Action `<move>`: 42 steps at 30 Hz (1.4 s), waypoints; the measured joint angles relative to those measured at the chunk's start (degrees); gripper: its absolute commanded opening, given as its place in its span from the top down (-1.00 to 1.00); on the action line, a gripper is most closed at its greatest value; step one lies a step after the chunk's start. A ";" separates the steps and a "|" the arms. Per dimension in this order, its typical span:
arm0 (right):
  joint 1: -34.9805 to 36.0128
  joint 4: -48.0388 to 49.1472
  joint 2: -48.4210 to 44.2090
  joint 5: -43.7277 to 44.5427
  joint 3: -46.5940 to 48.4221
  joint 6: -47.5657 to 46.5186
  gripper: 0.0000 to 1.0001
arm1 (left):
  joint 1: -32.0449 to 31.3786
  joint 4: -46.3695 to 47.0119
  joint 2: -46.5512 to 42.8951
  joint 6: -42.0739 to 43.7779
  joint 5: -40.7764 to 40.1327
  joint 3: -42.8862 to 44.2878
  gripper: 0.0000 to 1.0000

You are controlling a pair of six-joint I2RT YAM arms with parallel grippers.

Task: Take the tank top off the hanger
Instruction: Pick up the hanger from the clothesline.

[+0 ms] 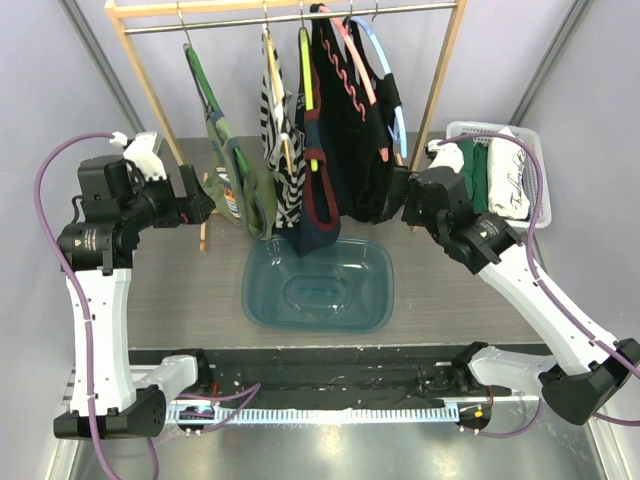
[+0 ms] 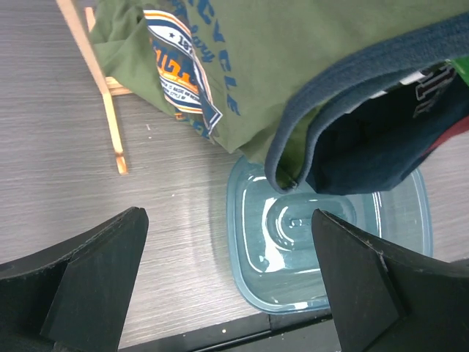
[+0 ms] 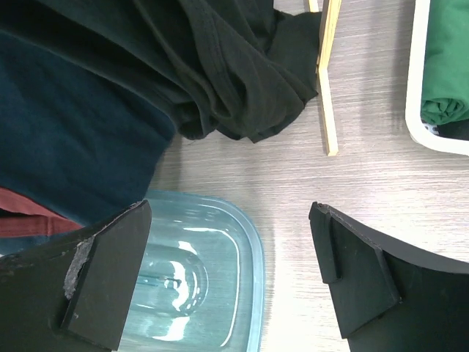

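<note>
Several tank tops hang on hangers from the rack's rail [image 1: 300,20]: an olive green one [image 1: 235,170] [image 2: 293,51] at the left, a striped one [image 1: 280,140], a navy one with red trim [image 1: 318,200] [image 2: 381,139] [image 3: 66,139], and a black one [image 1: 355,130] [image 3: 220,66]. My left gripper [image 1: 205,205] [image 2: 226,220] hovers open just left of the green top, holding nothing. My right gripper [image 1: 400,200] [image 3: 229,209] is open too, empty, close to the right side of the black top.
A translucent blue tub [image 1: 250,290] [image 2: 238,242] [image 3: 253,249] lies on the table under the hanging tops. A white basket [image 1: 530,150] [image 3: 414,88] with folded clothes stands at the right. The wooden rack's feet [image 2: 110,110] [image 3: 326,88] rest near each gripper.
</note>
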 measured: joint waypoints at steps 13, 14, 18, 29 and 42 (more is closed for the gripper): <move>0.00 2.97 -4.63 -0.59 -3.43 -1.11 -0.99 | -0.02 0.57 10.19 -1.90 0.26 18.67 -0.99; 0.00 3.10 -4.74 -0.68 -3.63 -1.09 -0.99 | -0.07 0.13 13.62 -2.51 0.09 24.26 -0.99; 0.00 3.43 -5.38 -0.83 -4.96 -0.94 -1.00 | -1.38 1.18 24.52 -4.50 -1.88 40.09 -1.00; 0.00 3.45 -6.62 -1.22 -6.45 -0.48 -1.00 | -11.98 7.28 34.97 -7.58 -16.06 48.74 -0.99; 0.07 3.34 -8.59 -3.76 -7.45 0.66 -0.99 | -14.49 15.54 35.69 -7.30 -27.19 44.74 -1.00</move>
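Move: The green hanger with the olive tank top is what the left hand goes for: its upper part, just under the hook, is about 23 cm ahead, 3 cm to the right and some 17 cm higher. The olive tank top hangs from it, its middle roughly 14 cm ahead and 6 cm right, near hand height. The wooden hanger with the striped top is about 11 cm right of the green one. From the idle right hand, the green hanger is some 24 cm ahead, 29 cm left and 20 cm up. Up to the green hanger, just below the clothesline rod, goes the left hand: forward about 18 cm and up some 15, climbing fast at first, then easing on mostly level with a slight shift right. The wrist tips up some 20 degrees and turns counter-clockwise, leaving the open fingers either side of the hanger's shoulder. The right hand, also open, eases back about 2.5 cm. ##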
